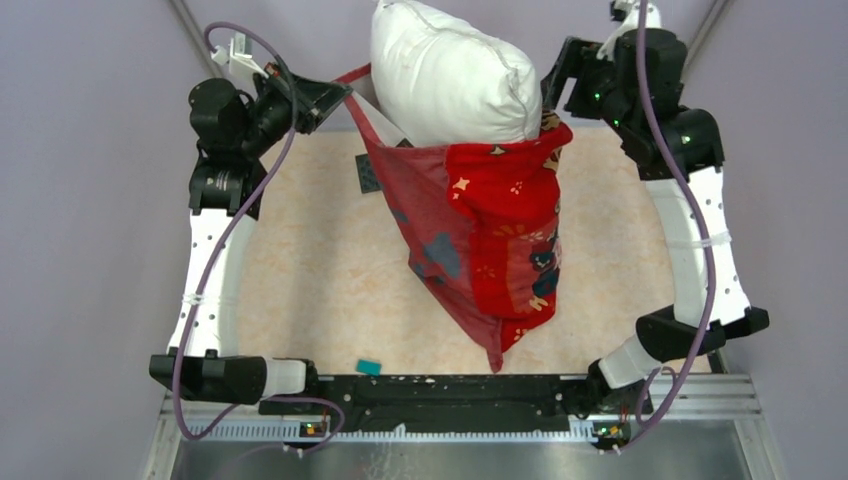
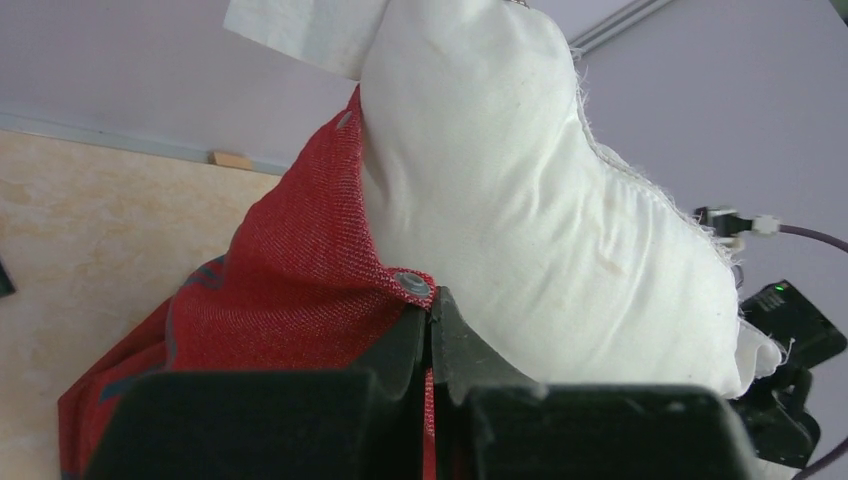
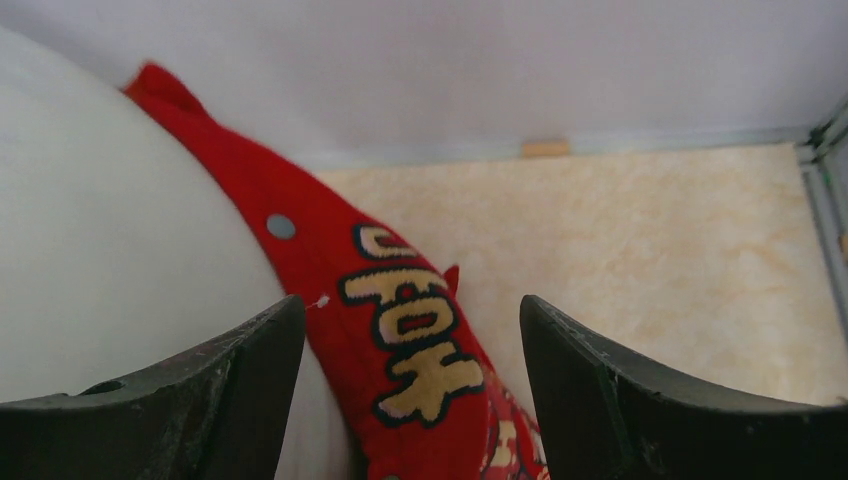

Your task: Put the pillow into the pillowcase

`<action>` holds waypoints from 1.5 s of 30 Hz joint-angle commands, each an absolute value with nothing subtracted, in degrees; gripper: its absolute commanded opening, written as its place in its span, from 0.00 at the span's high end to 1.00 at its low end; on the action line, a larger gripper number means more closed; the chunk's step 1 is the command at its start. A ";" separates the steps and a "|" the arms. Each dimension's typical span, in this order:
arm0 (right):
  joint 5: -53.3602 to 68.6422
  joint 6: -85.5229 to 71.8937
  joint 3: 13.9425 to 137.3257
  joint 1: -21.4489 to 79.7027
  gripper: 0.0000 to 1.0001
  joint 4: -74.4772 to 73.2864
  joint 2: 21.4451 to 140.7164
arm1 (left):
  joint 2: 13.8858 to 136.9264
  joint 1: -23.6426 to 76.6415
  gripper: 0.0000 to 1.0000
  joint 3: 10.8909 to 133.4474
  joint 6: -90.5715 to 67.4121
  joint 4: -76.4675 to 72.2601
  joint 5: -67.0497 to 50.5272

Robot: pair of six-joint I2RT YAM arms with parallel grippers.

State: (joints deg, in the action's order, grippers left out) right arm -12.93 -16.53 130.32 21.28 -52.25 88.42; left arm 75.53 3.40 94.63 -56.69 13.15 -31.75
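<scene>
The plump white pillow (image 1: 450, 75) stands on end, its lower part sunk in the red pillowcase (image 1: 495, 225), which hangs down to the table. My left gripper (image 1: 335, 95) is shut on the case's opening edge at the upper left, holding it up. The left wrist view shows that gripper (image 2: 432, 302) pinching red cloth just below a snap button, with the pillowcase (image 2: 290, 270) to the left and the pillow (image 2: 560, 200) bulging to the right. My right gripper (image 1: 555, 92) is at the pillow's right side. It (image 3: 412, 305) stands open astride the pillowcase (image 3: 400, 330) rim, with the pillow (image 3: 100, 250) by its left finger.
A small black piece (image 1: 368, 175) lies on the beige table (image 1: 300, 260) behind the case. A teal bit (image 1: 369, 367) rests by the front rail. Grey walls close in on three sides. A wooden block (image 3: 545, 148) sits at the far wall's foot.
</scene>
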 commanded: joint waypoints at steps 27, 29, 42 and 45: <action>19.42 -32.10 127.41 20.83 1.00 -33.26 82.06 | 76.48 2.11 1.00 101.69 -56.62 9.90 -36.22; 19.23 -32.49 129.60 20.83 1.00 -31.49 82.67 | 77.08 2.11 1.00 103.50 -56.79 10.01 -36.35; 18.18 -37.02 142.33 21.67 1.00 -26.79 90.92 | 91.71 0.89 1.00 136.63 -70.98 6.28 -34.11; 13.10 -34.53 149.06 20.15 1.00 -26.03 91.23 | 90.84 7.62 1.00 131.36 -62.58 11.06 -35.32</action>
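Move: From the open right gripper, the free right rim of the pillowcase hangs roughly 10 cm below and some 5 cm to the left, about level with it fore and aft; the pillow's middle is about 15 cm to its left, 2 cm nearer the base and 7 cm lower. The left gripper, still shut on the left rim corner, has that right rim about 30 cm to its right, 2 cm back and 10 cm below, and the pillow roughly 17 cm to its right, 2 cm back and 7 cm below. Drop the open right gripper about 11 cm while sliding it left, turning counter-clockwise and rolling its left side up, and shut the fingers on the pillowcase's right rim. Then raise the pinched rim some 22 cm beside the pillow, drawing it slightly back at first. Keep the left corner gripped and nearly still, then lift it about 15 cm late on, tipping the fingers upward. ##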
